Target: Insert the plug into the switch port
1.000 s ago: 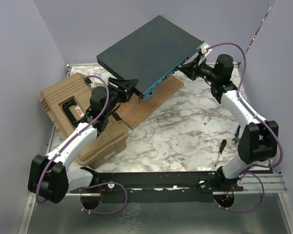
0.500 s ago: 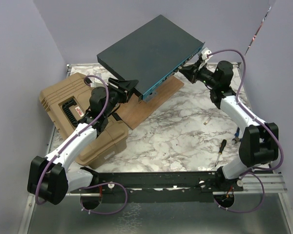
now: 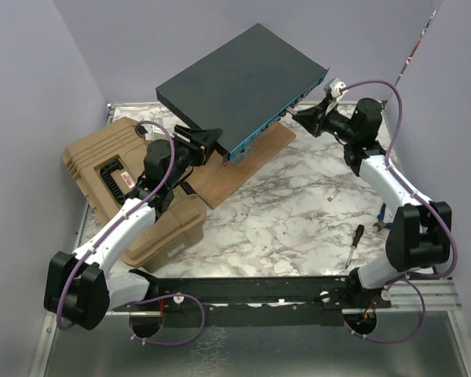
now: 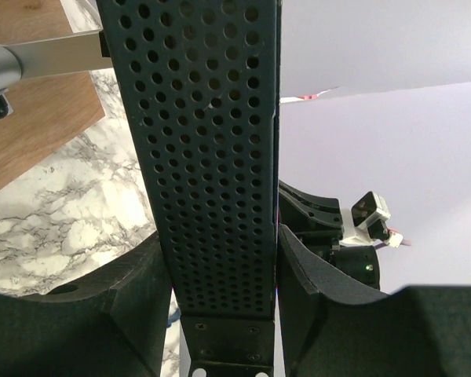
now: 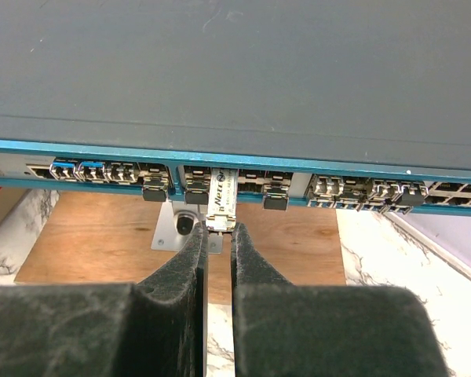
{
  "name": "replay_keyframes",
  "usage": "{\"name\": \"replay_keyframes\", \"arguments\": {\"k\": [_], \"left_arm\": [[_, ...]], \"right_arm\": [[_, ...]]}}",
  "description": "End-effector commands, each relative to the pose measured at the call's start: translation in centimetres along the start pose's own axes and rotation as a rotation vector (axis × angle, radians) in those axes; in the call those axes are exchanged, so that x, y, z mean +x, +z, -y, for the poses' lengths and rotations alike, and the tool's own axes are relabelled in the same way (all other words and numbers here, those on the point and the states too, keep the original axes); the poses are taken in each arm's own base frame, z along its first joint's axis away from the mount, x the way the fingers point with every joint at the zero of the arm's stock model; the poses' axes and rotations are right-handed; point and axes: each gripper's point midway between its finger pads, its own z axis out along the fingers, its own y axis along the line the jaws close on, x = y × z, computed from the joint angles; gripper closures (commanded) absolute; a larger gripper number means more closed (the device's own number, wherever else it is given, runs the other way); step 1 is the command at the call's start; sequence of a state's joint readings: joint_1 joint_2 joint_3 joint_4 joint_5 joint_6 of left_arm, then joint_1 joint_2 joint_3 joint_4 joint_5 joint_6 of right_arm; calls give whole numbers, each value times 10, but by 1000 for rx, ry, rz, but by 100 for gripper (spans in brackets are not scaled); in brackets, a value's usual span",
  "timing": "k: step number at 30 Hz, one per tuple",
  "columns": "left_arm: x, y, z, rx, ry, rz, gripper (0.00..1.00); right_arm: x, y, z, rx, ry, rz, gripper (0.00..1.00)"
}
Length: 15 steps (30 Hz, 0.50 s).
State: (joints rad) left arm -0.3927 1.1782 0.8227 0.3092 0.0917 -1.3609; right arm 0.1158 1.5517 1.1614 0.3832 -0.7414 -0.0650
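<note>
The switch (image 3: 243,86) is a flat dark grey box with a teal front, raised and tilted over the back of the table. My left gripper (image 3: 209,140) is shut on its near left end. In the left wrist view the pads press the switch's top and bottom faces on either side of the perforated side wall (image 4: 212,157), with the gripper (image 4: 220,239) around it. In the right wrist view a silver labelled plug (image 5: 222,200) sticks out of one port in the teal port row (image 5: 314,166). My right gripper (image 5: 217,228) pinches the plug's tail end with a narrow gap. It sits at the switch's front right (image 3: 302,116).
A tan ribbed case (image 3: 118,173) lies under my left arm. A wooden board (image 3: 247,161) lies beneath the switch, with a metal bracket (image 5: 169,228) on it. A screwdriver (image 3: 355,245) and a small loose part (image 3: 334,196) rest on the marble at right.
My right gripper has shifted a little to the right, away from the switch's front, and its wrist has swung outward. The left arm and the switch have stayed still.
</note>
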Motion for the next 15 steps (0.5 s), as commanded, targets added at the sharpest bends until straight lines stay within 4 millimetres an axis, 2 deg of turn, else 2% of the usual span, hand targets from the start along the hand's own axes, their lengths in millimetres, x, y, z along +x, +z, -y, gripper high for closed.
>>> {"name": "replay_keyframes", "arguments": {"k": [1, 3, 9, 11, 15], "left_arm": [[-4, -14, -15, -69, 82, 4, 100], [-4, -14, -16, -70, 82, 4, 100], [-5, -14, -15, -68, 82, 6, 100], [-5, -14, -15, -67, 82, 6, 100], [-4, -14, -16, -67, 82, 5, 100]], "right_arm": [[4, -12, 15, 69, -17, -18, 99], [2, -9, 15, 54, -16, -16, 94], [4, -6, 13, 32, -16, -12, 66], [4, -6, 13, 28, -20, -9, 62], [2, -3, 12, 6, -24, -1, 60]]}}
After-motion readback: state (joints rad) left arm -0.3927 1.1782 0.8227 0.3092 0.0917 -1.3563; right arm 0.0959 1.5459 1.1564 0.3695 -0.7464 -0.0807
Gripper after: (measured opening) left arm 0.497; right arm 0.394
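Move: The right hand has the plug's outer end between nearly shut fingers; the port it sits in is about 2 cm ahead and 3 cm left, roughly level. A black-latched module lies some 5 cm ahead and 1 cm left; the switch's middle about 6 cm ahead and 11 cm left. From the left hand, steady at the switch's near corner, that port lies some 9 cm ahead and 17 cm right. The right fingers open by roughly a third and release the plug, while the hand eases about 1 cm right. ##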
